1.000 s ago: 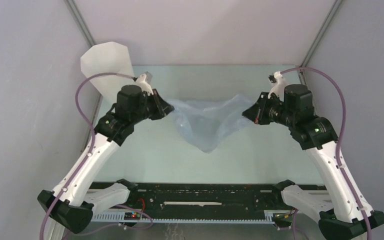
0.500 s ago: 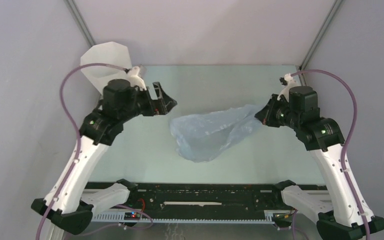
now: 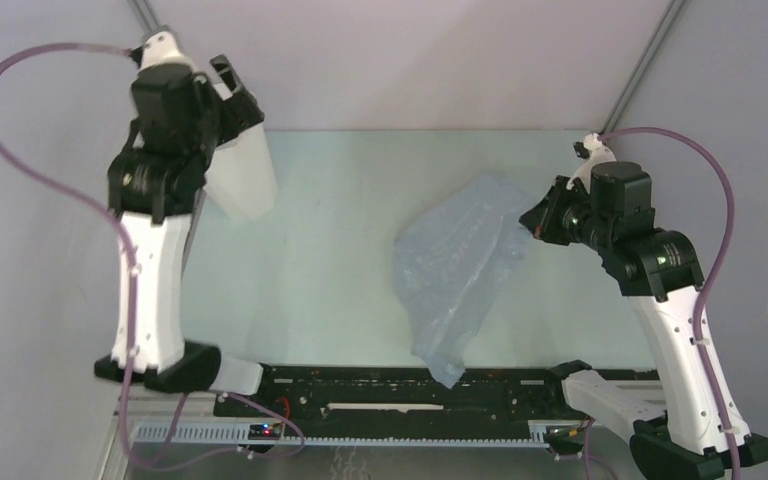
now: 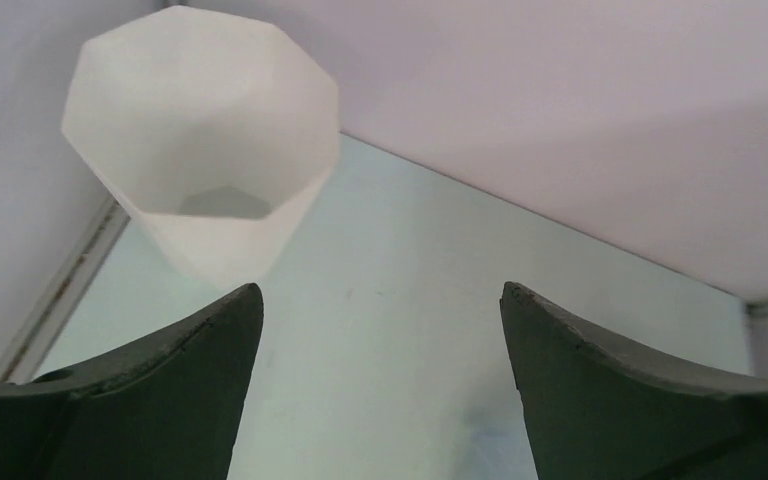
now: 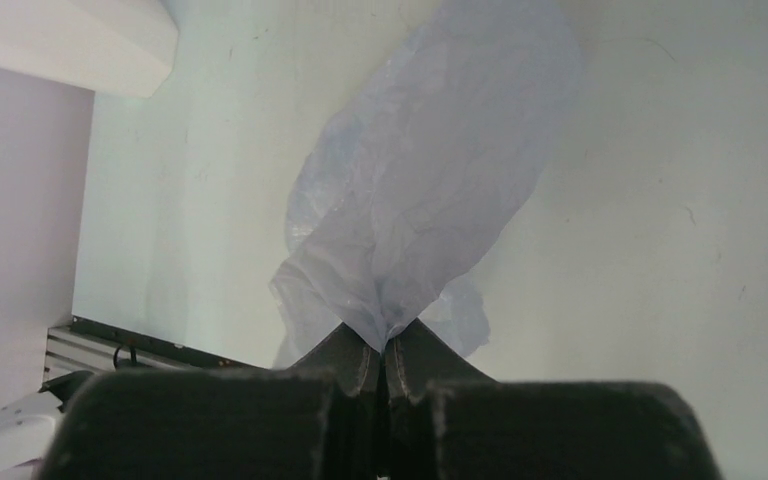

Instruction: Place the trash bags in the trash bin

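The trash bag (image 3: 458, 268), thin pale blue wrinkled film, hangs by one corner from my right gripper (image 3: 532, 216) and trails toward the table's near edge. In the right wrist view the right gripper (image 5: 385, 345) is shut on a pinched corner of the bag (image 5: 430, 190). The trash bin (image 3: 245, 178), white and faceted, stands upright at the back left. My left gripper (image 3: 240, 95) is raised high beside the bin's rim. In the left wrist view the left gripper (image 4: 380, 300) is open and empty, with the bin (image 4: 200, 140) ahead to the left, its mouth showing nothing inside.
Grey walls close in the pale green table (image 3: 340, 260) on the left, back and right. A black rail (image 3: 400, 390) with the arm bases runs along the near edge, and the bag's lower tip hangs over it. Purple cables loop from both wrists.
My left gripper opened, let go of the bag and swung up to the back left beside the bin. The bag now hangs from the right gripper alone, drooping toward the near edge.
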Robot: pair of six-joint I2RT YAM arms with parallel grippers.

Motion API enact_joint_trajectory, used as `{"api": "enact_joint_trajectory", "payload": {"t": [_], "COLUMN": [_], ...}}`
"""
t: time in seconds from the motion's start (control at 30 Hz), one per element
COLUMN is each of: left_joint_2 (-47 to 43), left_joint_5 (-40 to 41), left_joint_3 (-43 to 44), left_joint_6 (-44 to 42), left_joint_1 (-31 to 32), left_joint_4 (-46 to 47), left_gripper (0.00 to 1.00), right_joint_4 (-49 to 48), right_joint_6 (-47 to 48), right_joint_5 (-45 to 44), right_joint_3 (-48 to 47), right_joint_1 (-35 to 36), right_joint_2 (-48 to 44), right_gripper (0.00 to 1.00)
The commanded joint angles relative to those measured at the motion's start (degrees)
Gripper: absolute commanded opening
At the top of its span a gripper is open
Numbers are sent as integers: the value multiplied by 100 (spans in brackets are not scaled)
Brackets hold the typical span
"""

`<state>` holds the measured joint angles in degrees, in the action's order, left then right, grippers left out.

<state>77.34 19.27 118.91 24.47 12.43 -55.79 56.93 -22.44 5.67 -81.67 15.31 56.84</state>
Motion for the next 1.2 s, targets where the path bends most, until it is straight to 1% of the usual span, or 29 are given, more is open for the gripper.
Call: {"api": "enact_joint_trajectory", "payload": {"t": [0.0,0.07,0.17,0.27,0.37,0.47,0.6,0.73,0.8,0.93,1.0,1.07,1.1,1.17], "left_joint_2": [1392,1736,2327,2851,3236,3518,3738,3973,4081,4099,4019,3907,3853,3714], "left_joint_5": [346,258,-170,-42,97,228,415,387,393,427,430,454,417,354], "left_joint_3": [920,972,1237,1594,1734,1810,1752,1812,1870,1880,1799,1674,1621,1485], "left_joint_6": [-574,-675,-698,-820,-922,-985,-1156,-1231,-1278,-1295,-1335,-1373,-1374,-1385], "left_joint_1": [-320,-447,-685,-800,-829,-829,-829,-829,-829,-814,-783,-726,-691,-532], "left_joint_4": [-519,-371,-347,-304,-185,-190,-164,-93,-79,-131,-130,-117,-125,-128], "left_gripper": [93,93,92,87,86,77,72,65,57,33,21,10,6,2], "right_joint_4": [205,291,301,318,340,383,447,444,452,425,425,424,425,397], "right_joint_6": [170,219,238,223,189,187,175,186,172,135,126,118,110,85], "right_joint_5": [51,33,75,200,282,271,225,244,294,364,372,382,382,394], "right_joint_3": [-419,-566,-695,-745,-720,-710,-725,-710,-731,-745,-730,-712,-692,-640], "right_joint_1": [-46,-54,-55,-63,-71,-72,-87,-106,-107,-115,-116,-116,-116,-116], "right_joint_2": [52,116,162,225,255,266,241,237,261,258,242,227,208,152], "right_gripper": [0,0,0,0,0,0,0,0,0,0,0,0,0,0]}}
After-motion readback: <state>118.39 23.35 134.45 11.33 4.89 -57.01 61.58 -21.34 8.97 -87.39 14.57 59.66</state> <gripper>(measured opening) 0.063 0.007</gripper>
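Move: The trash bin stands ahead of the open left hand, its middle about 18 cm forward, 13 cm to the left and some 34 cm below; the right side of its rim is nearer, roughly 19 cm ahead, 5 cm left and 20 cm down. The trash bag's middle is about 41 cm right of the left hand, 10 cm back and 30 cm lower. From the right hand, the bin is some 28 cm ahead, 60 cm left and 19 cm below. The bin's rim, on its right side, is pinched by the left hand, which swoops forward and down, roughly 19 cm each way and 5 cm to the left, fast at first and then easing. It tips its fingers nearly 30 degrees downward with a slight roll and shuts them across the rim's wall. The right hand stays almost in place, keeping its pinch on the trash bag. ##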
